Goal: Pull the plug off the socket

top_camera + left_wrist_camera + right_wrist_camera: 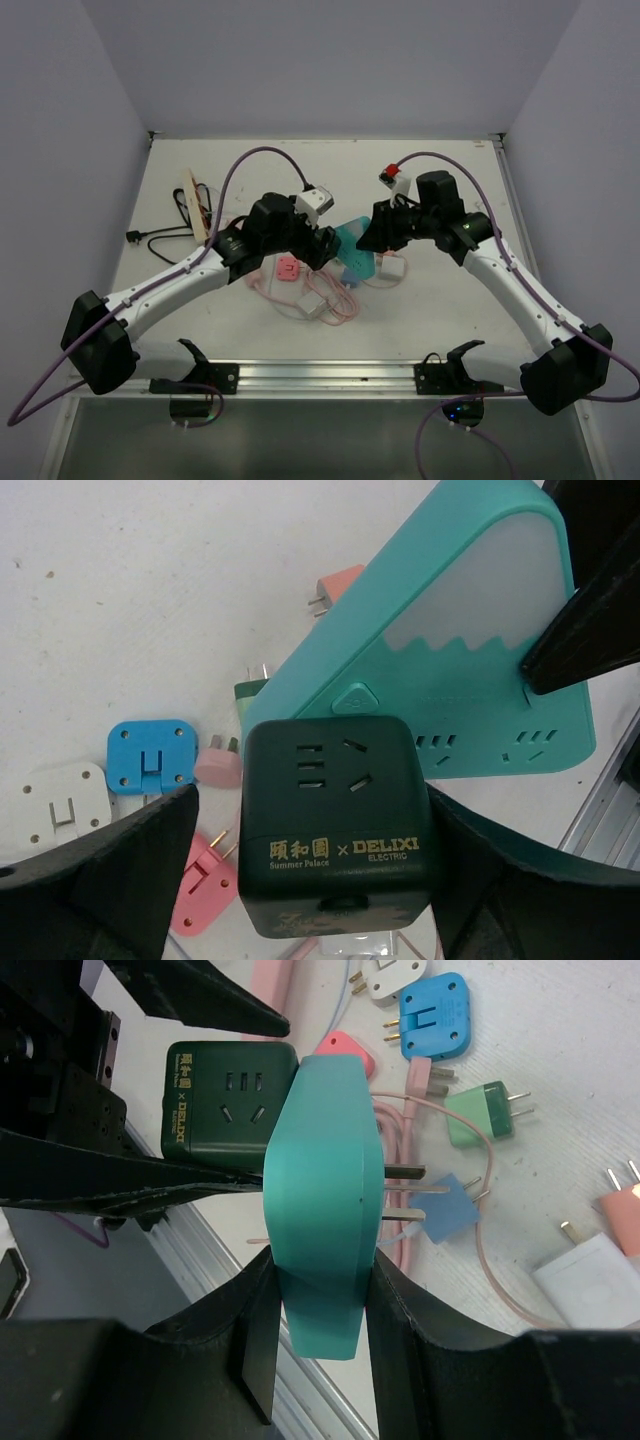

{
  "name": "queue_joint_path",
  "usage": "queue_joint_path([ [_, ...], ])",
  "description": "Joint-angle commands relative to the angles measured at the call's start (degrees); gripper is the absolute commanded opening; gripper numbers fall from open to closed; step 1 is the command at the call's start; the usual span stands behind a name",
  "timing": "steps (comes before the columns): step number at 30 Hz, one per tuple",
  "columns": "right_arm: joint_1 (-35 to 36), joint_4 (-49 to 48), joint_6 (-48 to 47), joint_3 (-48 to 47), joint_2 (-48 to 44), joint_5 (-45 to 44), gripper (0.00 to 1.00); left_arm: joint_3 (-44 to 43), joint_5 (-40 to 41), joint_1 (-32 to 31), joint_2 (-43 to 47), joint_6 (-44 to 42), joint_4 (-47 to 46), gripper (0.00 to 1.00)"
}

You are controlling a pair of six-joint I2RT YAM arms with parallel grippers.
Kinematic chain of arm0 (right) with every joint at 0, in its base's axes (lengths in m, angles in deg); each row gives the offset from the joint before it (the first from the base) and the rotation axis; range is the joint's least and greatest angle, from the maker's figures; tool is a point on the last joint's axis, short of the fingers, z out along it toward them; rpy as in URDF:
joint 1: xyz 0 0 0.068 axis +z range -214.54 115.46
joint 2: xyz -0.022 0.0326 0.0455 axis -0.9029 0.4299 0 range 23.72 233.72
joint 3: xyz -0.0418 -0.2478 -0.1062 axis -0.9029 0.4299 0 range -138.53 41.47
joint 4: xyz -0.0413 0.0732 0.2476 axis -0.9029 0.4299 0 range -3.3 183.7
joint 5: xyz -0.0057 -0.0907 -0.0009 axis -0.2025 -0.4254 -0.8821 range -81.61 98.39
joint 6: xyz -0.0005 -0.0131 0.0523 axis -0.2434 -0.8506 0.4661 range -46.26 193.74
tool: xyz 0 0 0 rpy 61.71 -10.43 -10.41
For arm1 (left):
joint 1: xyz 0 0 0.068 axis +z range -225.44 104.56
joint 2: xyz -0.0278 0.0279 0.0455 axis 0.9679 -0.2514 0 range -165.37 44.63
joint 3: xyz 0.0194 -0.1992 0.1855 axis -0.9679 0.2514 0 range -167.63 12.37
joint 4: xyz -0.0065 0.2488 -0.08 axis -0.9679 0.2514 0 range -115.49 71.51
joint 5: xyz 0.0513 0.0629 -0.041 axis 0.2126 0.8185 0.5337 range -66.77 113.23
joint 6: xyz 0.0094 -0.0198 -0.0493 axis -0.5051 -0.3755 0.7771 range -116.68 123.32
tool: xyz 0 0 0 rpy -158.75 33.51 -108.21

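A dark green cube socket (335, 820) marked DELIXI sits between the fingers of my left gripper (312, 810), which is open with a gap on one side only. The same cube (225, 1095) shows in the right wrist view beside the teal plug block (320, 1160). My right gripper (322, 1270) is shut on that teal block's lower end and holds it off the table. Its three metal pins (400, 1195) stick out bare into the air. From above, the teal block (355, 250) lies between the left gripper (325, 250) and the right gripper (368, 238). I cannot tell whether cube and block touch.
Loose plugs lie under the grippers: a blue one (435, 1015), a green one (480, 1115), a white charger (590, 1280), pink ones (205, 875) and a pink cable (400, 1130). A wooden stick (195, 205) and black cable (165, 232) lie left. A metal rail (320, 375) edges the table.
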Motion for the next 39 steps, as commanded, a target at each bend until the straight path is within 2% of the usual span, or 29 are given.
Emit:
queue_joint_path([
  [1,0.6,-3.5,-0.4,-3.2,-1.6,2.9,0.00,-3.0,-2.6,0.2,-0.8,-1.4,-0.2,0.83],
  [3,0.6,-3.0,-0.9,-3.1,-1.0,1.4,0.00,-3.1,-2.8,0.2,-0.8,-1.5,0.0,0.71],
  [4,0.6,-2.8,-1.3,-2.6,-0.9,0.5,0.00,-3.0,-2.7,0.1,-0.4,-1.5,0.1,0.49],
  [6,0.6,-2.3,-1.5,-1.9,-0.2,-3.9,0.00,-2.8,-2.5,0.2,0.3,-1.6,0.1,0.30],
  [7,0.6,-1.9,-1.5,-1.3,0.5,-5.8,0.00,-2.6,-1.5,0.2,1.3,-1.7,0.1,0.15],
  [9,0.5,-0.1,-1.3,-0.7,1.9,-12.2,0.00,-1.8,-0.1,0.2,2.5,-1.9,0.2,0.00],
  [12,0.2,1.6,-0.2,0.4,3.1,-22.8,0.00,-0.5,2.3,0.4,5.2,-2.0,0.8,0.00],
  [16,-1.7,4.0,2.1,1.6,6.5,-32.3,0.00,1.4,0.0,3.5,8.8,-0.6,2.0,0.00],
  [19,-4.8,4.2,3.9,2.6,7.7,-33.0,0.00,3.3,-2.7,6.2,11.1,0.1,2.6,0.00],
  [24,-5.7,3.1,4.8,2.4,9.3,-31.6,0.00,5.9,-4.3,8.3,12.8,0.3,3.0,0.00],
  [26,-5.7,2.0,5.3,1.5,9.8,-27.6,0.00,6.2,-4.3,8.5,12.0,0.5,3.1,0.00],
  [29,-3.3,-0.8,5.9,-0.2,10.5,-24.3,0.00,4.8,-5.3,8.6,8.8,1.3,3.5,0.00],
  [33,3.3,-2.5,5.6,-3.1,12.9,-26.0,0.00,1.5,-7.9,8.4,3.7,2.6,3.2,0.00],
  [37,6.3,-3.6,6.1,-4.1,14.4,-28.0,0.00,-2.9,-3.5,5.7,-1.7,2.9,4.9,0.00],
  [39,6.6,-3.6,6.1,-3.8,14.8,-28.8,0.00,-4.5,-4.0,5.3,-2.5,3.2,5.2,0.00],
])
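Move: The dark green cube plug sits between the left hand's open fingers, about 1 cm to the right of and 1 cm below its hand point. The teal socket behind it is some 5 cm right and 2 cm ahead of the left hand. About 12 cm down on the table, the red plug lies 7 cm left and 4 cm ahead, the blue plug 7 cm right and 2 cm ahead. From the right hand, which grips the socket, the cube plug is about 7 cm left, 2 cm back and 3 cm lower. The left fingers close on the sides of the green cube plug and pinch it, then the left hand draws it left by about 4.5 cm and finally sinks some 3 cm. The right hand keeps its grip on the teal socket and works against the pull, sinking about 5.5 cm while going forward and left, its wrist turning some 10 degrees clockwise. ##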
